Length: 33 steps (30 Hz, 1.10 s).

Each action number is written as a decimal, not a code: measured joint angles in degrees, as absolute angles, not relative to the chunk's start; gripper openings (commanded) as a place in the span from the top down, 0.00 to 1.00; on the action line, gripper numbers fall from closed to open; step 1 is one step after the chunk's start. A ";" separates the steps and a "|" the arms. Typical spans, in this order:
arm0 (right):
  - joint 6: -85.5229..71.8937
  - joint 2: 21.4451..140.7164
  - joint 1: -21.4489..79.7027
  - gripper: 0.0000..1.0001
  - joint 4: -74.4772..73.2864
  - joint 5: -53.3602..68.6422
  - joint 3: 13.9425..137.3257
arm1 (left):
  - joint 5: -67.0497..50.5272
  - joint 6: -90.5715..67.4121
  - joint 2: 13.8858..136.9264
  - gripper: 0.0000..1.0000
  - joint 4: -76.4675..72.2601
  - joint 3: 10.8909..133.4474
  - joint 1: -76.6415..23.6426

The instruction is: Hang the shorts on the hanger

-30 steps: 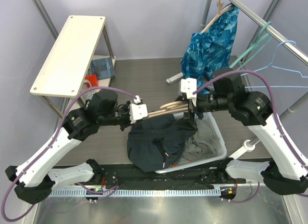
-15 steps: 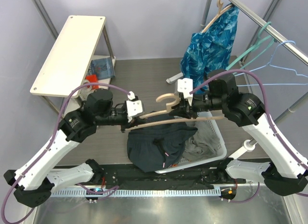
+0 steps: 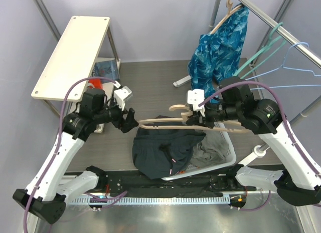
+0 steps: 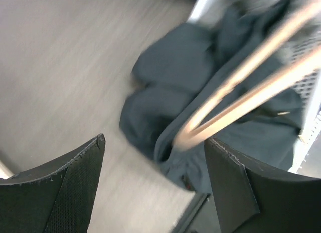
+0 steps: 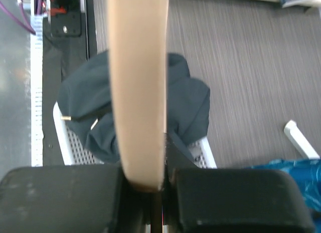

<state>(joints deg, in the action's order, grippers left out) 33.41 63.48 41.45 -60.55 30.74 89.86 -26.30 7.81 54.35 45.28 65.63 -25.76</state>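
The beige hanger (image 3: pixel 165 122) hangs level above the table, and my right gripper (image 3: pixel 194 121) is shut on its middle, just below the hook. In the right wrist view the hanger (image 5: pixel 138 82) runs straight up from the closed jaws of that gripper (image 5: pixel 150 185). The dark shorts (image 3: pixel 165 148) lie bunched below it, partly over the basket's near-left corner. My left gripper (image 3: pixel 129 120) is open, a little left of the hanger's left tip. In the left wrist view the hanger's end (image 4: pixel 235 100) and the shorts (image 4: pixel 170 87) lie beyond the gripper's (image 4: pixel 153 143) spread fingers.
A white mesh basket (image 3: pixel 228 143) holds a grey cloth (image 3: pixel 213 145). A blue leaf-patterned garment (image 3: pixel 220 47) hangs from the rail at the right, beside a teal hanger (image 3: pixel 261 50) and a pale-blue wire hanger (image 3: pixel 296 67). A white shelf board (image 3: pixel 72 55) stands at the back left.
My left gripper let go of the hanger, opened and drew back to the left. My right gripper closed on the hanger and now carries it alone, turned level.
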 measured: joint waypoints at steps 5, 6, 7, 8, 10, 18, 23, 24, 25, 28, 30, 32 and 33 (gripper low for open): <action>34.89 63.46 41.43 0.99 -66.94 28.32 90.91 | -27.24 5.91 59.77 0.31 48.99 64.40 -21.15; 34.94 63.59 41.43 0.99 -67.99 28.05 91.07 | -27.16 5.41 61.12 0.31 49.52 64.05 -20.99; 35.05 63.96 41.43 0.99 -69.47 27.83 91.44 | -27.05 4.84 62.43 0.32 50.30 63.79 -20.97; 35.07 64.29 41.43 0.99 -70.37 27.75 91.70 | -26.98 4.47 63.81 0.32 51.22 63.55 -20.97; 35.22 65.10 41.43 0.99 -71.90 27.66 91.94 | -26.46 3.49 66.61 0.32 52.88 63.48 -20.97; 35.73 66.22 41.43 0.99 -74.32 27.55 91.88 | -23.70 0.69 73.38 0.36 55.27 62.00 -21.96; 36.03 66.22 41.43 0.99 -74.96 27.77 91.88 | -22.76 -0.56 77.01 0.37 55.22 61.95 -22.79; 36.12 66.22 41.43 0.99 -75.09 27.79 91.88 | -22.59 -0.80 77.95 0.37 55.24 61.98 -23.05; 36.16 66.22 41.43 0.99 -75.20 27.79 91.88 | -22.41 -0.97 78.74 0.38 55.24 62.00 -23.24; 36.29 66.22 41.43 0.99 -75.40 27.79 91.88 | -21.65 -1.10 81.10 0.42 55.42 62.02 -24.82; 36.38 66.22 41.43 0.99 -75.53 27.79 91.88 | -21.34 -1.10 81.78 0.47 55.68 62.02 -26.20; 36.38 66.15 41.43 0.99 -75.50 27.77 91.88 | -20.95 -1.06 82.00 0.60 56.27 62.02 -27.22; 36.36 66.13 41.43 0.99 -75.53 27.75 91.88 | -20.91 -1.08 82.00 0.65 56.55 62.00 -27.53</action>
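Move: The left end of the shorts' waistband, the corner the left hand goes for, is about 18 cm below it and some 2 cm back, with no sideways offset. The free end of the hanger hangs level ahead-to-back, about 4 cm to that hand's right and some 2 cm lower; the basket's middle is roughly 26 cm right, 5 cm back and 24 cm down. From the right hand, gripping the hanger, that waistband corner lies about 24 cm left, 3 cm ahead and 26 cm lower. Down beside the hanger's end the left hand drops some 16 cm to the waistband's left corner, tipping its fingers about 40 degrees steeper and narrowing them from wide to about half open around it, not yet shut. The right hand keeps its grip on the hanger, sinks about 4 cm, draws right and slightly back, and tilts the free end down over the shorts. ##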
